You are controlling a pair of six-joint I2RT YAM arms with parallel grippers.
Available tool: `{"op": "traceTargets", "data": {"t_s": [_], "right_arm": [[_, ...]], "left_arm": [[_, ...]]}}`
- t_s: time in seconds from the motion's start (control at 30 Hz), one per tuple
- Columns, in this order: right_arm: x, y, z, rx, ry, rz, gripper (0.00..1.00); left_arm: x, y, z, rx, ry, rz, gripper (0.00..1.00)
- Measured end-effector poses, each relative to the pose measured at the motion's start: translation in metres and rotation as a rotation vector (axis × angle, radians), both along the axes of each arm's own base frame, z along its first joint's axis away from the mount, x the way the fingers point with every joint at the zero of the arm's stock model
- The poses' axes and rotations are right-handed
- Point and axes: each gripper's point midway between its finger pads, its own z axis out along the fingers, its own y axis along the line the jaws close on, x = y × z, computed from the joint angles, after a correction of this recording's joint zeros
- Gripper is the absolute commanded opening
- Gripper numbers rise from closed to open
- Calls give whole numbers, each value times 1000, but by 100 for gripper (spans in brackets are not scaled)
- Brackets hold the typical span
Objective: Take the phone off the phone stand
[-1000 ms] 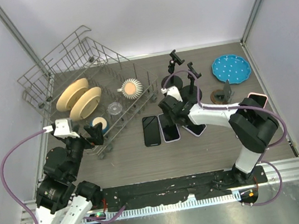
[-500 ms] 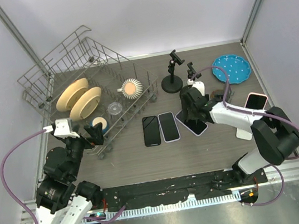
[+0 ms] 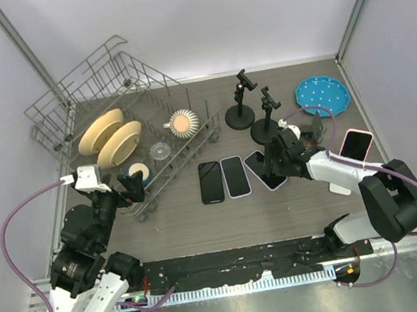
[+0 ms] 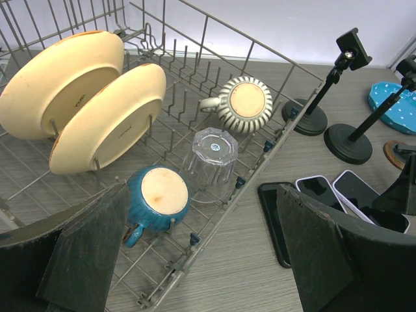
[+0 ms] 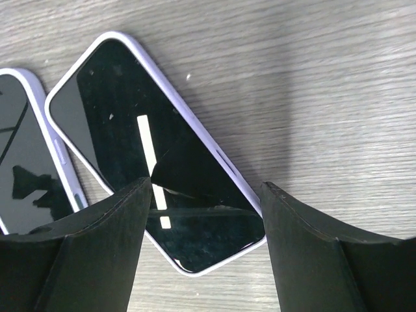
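Observation:
A lilac-edged phone (image 5: 130,130) lies flat on the table with its dark screen up. My right gripper (image 5: 205,195) hovers open over its near end, one finger on each side, without touching it. From above, the right gripper (image 3: 274,162) covers part of this phone (image 3: 258,165). Two black phone stands (image 3: 241,104) (image 3: 267,120) stand upright behind it with empty clamps. My left gripper (image 3: 130,185) hangs open by the dish rack's front edge; in its wrist view the left gripper (image 4: 201,250) holds nothing.
A black phone (image 3: 211,182) and a white-edged phone (image 3: 235,176) lie side by side left of the lilac one. A pink phone (image 3: 356,143) is at the right. The wire dish rack (image 3: 104,85) holds plates and mugs. A blue plate (image 3: 323,95) sits at the back right.
My right arm has swung to the right, from over the middle phones to the lilac phone's end, and its jaws have narrowed slightly. The left arm has not moved.

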Motion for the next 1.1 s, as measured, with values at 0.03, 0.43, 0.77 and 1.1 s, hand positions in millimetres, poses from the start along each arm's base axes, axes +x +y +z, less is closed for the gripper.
{"op": "traceTargets", "data": {"t_s": [0.03,0.43,0.77,1.1], "right_arm": [[-1,2,0,10,5,6,73],[-28,49,6,185,63,159,73],[-10,41,17,128,-7,121,73],[-6,52,0,145,37,153,71]], "left_arm": [[0,0,0,0,0,0,99],[0,0,0,1,2,-2,99],[0,-2,-1,1,3,-9,99],[0,-3,-1,1,3,-15,99]]}}
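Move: The skewed phone lies flat beneath the right fingers, its middle about 2 cm ahead and 3 cm to the left of the hand, 1 cm lower. On the same level, a lavender-rimmed phone lies 13 cm left and 1 cm ahead, and the dark phone 21 cm left and 1 cm ahead. The near stand is about 16 cm ahead and 1 cm left. From the left hand, the skewed phone is roughly 9 cm ahead, 41 cm right and 26 cm down. With its right finger already against the skewed phone's right edge near the close end, the right hand sweeps about 5 cm left and 3 cm back, turning slightly counter-clockwise. It then lifts about a centimetre while easing 2 cm forward, sinks again and nudges left, ending with that finger at the right edge, opening unchanged. ##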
